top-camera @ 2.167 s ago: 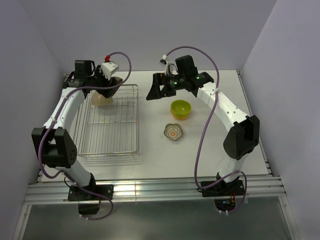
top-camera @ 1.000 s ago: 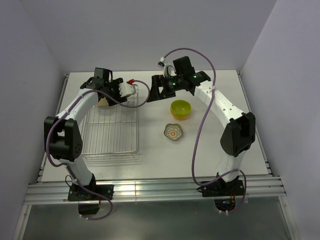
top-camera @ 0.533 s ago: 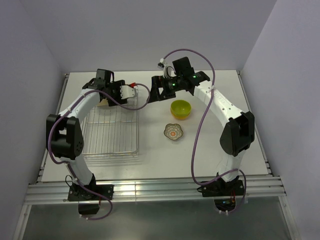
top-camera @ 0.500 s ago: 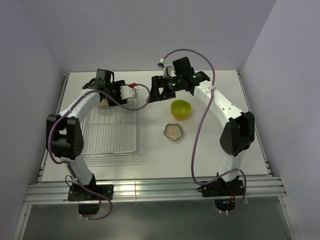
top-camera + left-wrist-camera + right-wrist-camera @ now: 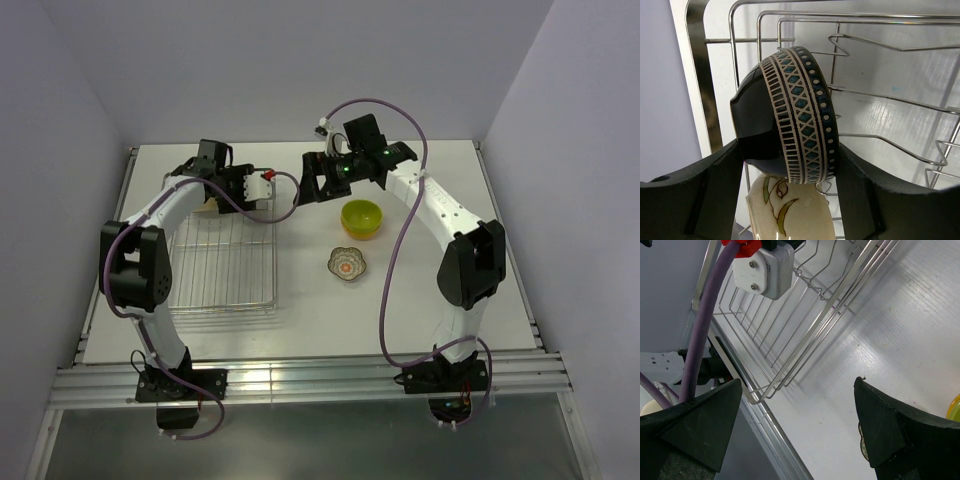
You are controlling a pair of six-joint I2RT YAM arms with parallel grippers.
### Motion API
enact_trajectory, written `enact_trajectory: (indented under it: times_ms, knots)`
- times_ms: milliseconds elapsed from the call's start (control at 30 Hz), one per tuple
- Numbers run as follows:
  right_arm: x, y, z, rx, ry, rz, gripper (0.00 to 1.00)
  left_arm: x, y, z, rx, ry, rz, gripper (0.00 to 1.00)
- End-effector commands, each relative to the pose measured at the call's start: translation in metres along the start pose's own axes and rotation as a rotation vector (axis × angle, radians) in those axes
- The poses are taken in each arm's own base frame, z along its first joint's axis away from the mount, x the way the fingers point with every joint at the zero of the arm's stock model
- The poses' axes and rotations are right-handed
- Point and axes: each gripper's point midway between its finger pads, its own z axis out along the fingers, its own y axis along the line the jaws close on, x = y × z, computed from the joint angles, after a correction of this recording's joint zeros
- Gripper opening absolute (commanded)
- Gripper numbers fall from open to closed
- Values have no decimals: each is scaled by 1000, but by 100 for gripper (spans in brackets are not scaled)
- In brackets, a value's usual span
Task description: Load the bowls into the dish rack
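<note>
My left gripper (image 5: 788, 150) is shut on a dark brown bowl (image 5: 790, 120) with a pale patterned band, and it holds the bowl on edge over the far right corner of the dish rack (image 5: 222, 262). Just below it, a white bowl (image 5: 790, 215) with a leaf motif rests in the rack. From above, my left gripper (image 5: 222, 190) hides most of both. A lime-green bowl (image 5: 361, 215) sits nested in an orange one on the table, with the scalloped patterned bowl (image 5: 347, 263) in front of it. My right gripper (image 5: 312, 180) hangs open and empty between the rack and these bowls.
The rack's wire bars (image 5: 790, 315) and the table's front rail (image 5: 765, 430) show under my right gripper. The left arm's white camera box (image 5: 765, 270) and its purple cable (image 5: 705, 340) lie close to my right gripper. Walls enclose the table on three sides.
The left wrist has rolled over, so its camera box now points right. The left arm has edged slightly right at the rack's far corner with the brown bowl. The right arm has barely moved.
</note>
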Motion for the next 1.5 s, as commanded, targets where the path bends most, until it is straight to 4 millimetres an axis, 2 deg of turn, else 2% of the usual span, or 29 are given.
enact_trajectory:
  times_ms: [0, 200, 233, 400, 467, 667, 700, 733, 967, 1067, 1133, 1267, 1300, 1333, 1367, 1400, 1467]
  knots:
    - [-21, 15, -10, -27, -51, -51, 100, -2, 20, -8, -45, 31, 74, 14]
    - [-21, 16, -9, -28, -51, -50, 100, -3, 11, -8, 6, 30, 85, 30]
    - [-21, 15, -9, -27, -48, -48, 100, -4, 12, -10, 5, 28, 85, 38]
    - [-21, 15, -12, -21, -52, -54, 100, -10, 13, -15, 0, 15, 87, 50]
    - [-22, 15, -13, -17, -54, -61, 100, -12, 13, -17, 2, 13, 85, 68]
    - [-27, 11, -24, -2, -79, -62, 100, -24, 21, -37, -17, -6, 93, 77]
    - [-28, 10, -26, 2, -84, -61, 100, -28, 23, -43, -28, -8, 102, 84]
    - [-29, 9, -28, 5, -88, -62, 100, -29, 22, -45, -28, -11, 105, 97]
    - [-34, 3, -43, 29, -115, -75, 100, -42, 25, -62, -68, -28, 108, 99]
    - [-37, -3, -55, 54, -138, -83, 100, -58, 38, -82, -116, -74, 65, 99]
    - [-38, -9, -63, 73, -148, -89, 100, -77, 61, -106, -216, -138, 31, 99]
    - [-39, -31, -87, 126, -172, -74, 98, -109, 87, -151, -356, -280, -212, 100]
    - [-37, -37, -92, 154, -171, -71, 98, -117, 93, -169, -395, -316, -259, 99]
    - [-37, -43, -97, 182, -176, -88, 97, -121, 96, -177, -411, -343, -318, 99]
    - [-36, -50, -100, 211, -174, -88, 97, -126, 97, -184, -418, -390, -461, 100]
    - [-33, -64, -107, 284, -169, -76, 96, -130, 96, -195, -426, -426, -534, 99]
    - [-32, -78, -112, 357, -153, -73, 94, -136, 90, -203, -389, -517, -759, 99]
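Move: The black patterned bowl is already down in the rear right of the rack and still between the left fingers, its middle about 1 cm ahead, 1 cm right and 2 cm below; the cream bowl stands in the rack level ahead/back and roughly 11 cm left. From the empty right hand, the green bowl lies about 6 cm ahead, 18 cm right and 18 cm below, with the small flower-shaped bowl some 5 cm back, 12 cm right and 20 cm below. The left hand first stays low with the black bowl, easing back barely a centimetre as its fingers spread from their grip to wide open and let go, then climbs faster and faster, about 20 cm up off the rack with a slight drift back and right, the wrist rolling some 30 degrees so the fingertips swing to the right. Meanwhile the right hand, fingers still wide open and touching nothing, waits and then slides about 10 cm right and half that forward, away from the rack and towards the green bowl, rising a little and turning slightly clockwise. ##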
